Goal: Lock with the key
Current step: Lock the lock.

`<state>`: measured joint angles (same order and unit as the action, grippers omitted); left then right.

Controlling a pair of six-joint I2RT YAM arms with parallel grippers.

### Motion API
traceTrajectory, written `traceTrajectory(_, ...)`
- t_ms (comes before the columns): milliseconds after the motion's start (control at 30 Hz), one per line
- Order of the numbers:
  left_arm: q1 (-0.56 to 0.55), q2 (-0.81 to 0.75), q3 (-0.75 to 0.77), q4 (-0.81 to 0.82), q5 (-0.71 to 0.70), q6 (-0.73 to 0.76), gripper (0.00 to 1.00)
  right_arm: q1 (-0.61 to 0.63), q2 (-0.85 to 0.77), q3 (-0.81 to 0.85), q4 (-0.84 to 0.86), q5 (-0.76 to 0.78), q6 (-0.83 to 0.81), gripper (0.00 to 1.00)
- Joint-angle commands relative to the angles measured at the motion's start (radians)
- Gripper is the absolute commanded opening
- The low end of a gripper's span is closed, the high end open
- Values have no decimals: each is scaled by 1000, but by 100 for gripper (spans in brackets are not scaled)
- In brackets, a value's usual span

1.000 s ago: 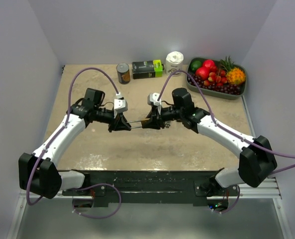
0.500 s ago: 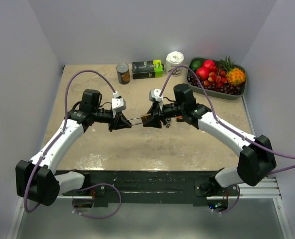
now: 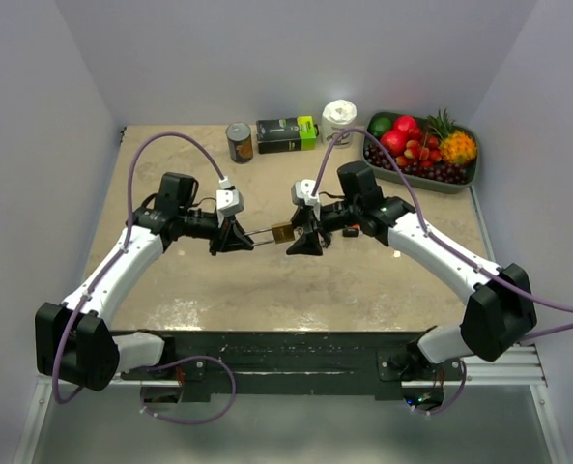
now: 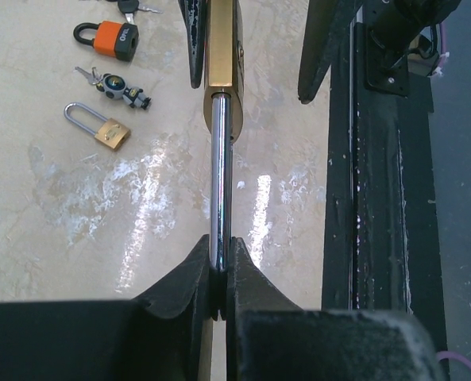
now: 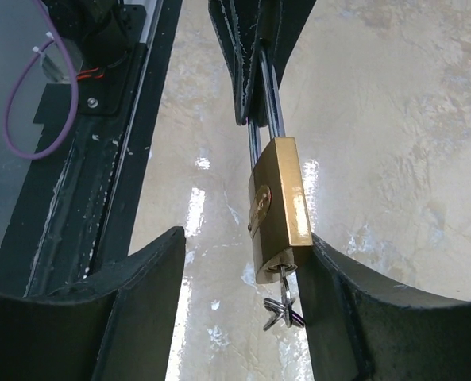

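Note:
A brass padlock [image 5: 276, 206] hangs in the air above the table, level, by its long steel shackle [image 4: 219, 182]. My left gripper [image 4: 219, 262] is shut on the shackle's bend. A key [image 5: 283, 298] with a small ring sticks out of the keyhole end of the padlock. My right gripper [image 5: 247, 242] stands open around the padlock's body, whose side lies against the right finger [image 5: 338, 302] while the left finger is well apart. In the top view the padlock [image 3: 282, 232] spans between the left gripper [image 3: 240, 238] and the right gripper [image 3: 303, 242].
On the table lie an orange padlock [image 4: 114, 38], a small brass padlock [image 4: 100, 127] and loose keys [image 4: 116, 83]. At the back stand a can [image 3: 239, 141], a green and black box [image 3: 287, 133], a white cup [image 3: 339, 118] and a fruit tray [image 3: 431, 184].
My right gripper has opened and let go of the padlock's key end. The left gripper still holds the shackle, and the padlock has stayed in place.

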<state>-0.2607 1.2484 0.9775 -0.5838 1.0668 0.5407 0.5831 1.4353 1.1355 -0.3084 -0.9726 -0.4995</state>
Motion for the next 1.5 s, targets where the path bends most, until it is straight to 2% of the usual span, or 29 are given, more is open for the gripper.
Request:
traceTrajectory(0,11,-12,66,26,101,68,0,-2,19,58,-78,-58,-76,59)
traceTrajectory(167,5,-15,72,-2,127,97,0,-2,45,64,-75,-74,-77,57)
traceTrajectory(300,3,-15,73,-23,145,113,0,-2,51,64,-44,-72,-50,62)
traceTrajectory(400,3,-17,75,-27,145,113,0,-2,51,61,-38,-69,-48,60)
traceTrajectory(667,1,-27,41,128,167,-44,0,11,50,30,55,-83,30,36)
traceTrajectory(833,-3,-40,17,187,174,-96,0,18,34,6,103,-87,85,31)
traceTrajectory(933,-9,-46,6,213,171,-114,0,24,36,3,109,-92,91,20)
traceTrajectory(967,-11,-44,6,217,170,-119,0,24,40,9,107,-94,92,12)
traceTrajectory(1067,-14,-43,4,240,163,-131,0,29,50,17,101,-100,88,0)
traceTrajectory(1467,-74,-47,-40,467,113,-268,0,87,85,56,83,-144,110,0)
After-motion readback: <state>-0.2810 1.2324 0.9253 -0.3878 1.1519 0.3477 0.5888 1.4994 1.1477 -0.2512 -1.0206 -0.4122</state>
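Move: The lock's brass body sticks out from the left hand on its long shackle, some 8 cm to that hand's right, 2 cm ahead and 1 cm lower. From the open right hand it lies about 3 cm left, 1 cm ahead and 3 cm lower. On the table roughly 21 cm below the right hand are the small brass padlock (10 cm ahead, 4 right), the figure key (10 ahead, 8 right) and the orange padlock (12 ahead, 13 right). The lock body, keyed end towards the right hand, is taken between the right fingers: that hand dips about 1.5 cm, then eases left and back up some 1 cm while closing until both fingers pinch the body's sides, and then holds nearly still. The left hand keeps its grip on the shackle, rises about 1.5 cm and shifts as much to the right towards the right hand, tilting slightly, so the two press the lock endwise. ##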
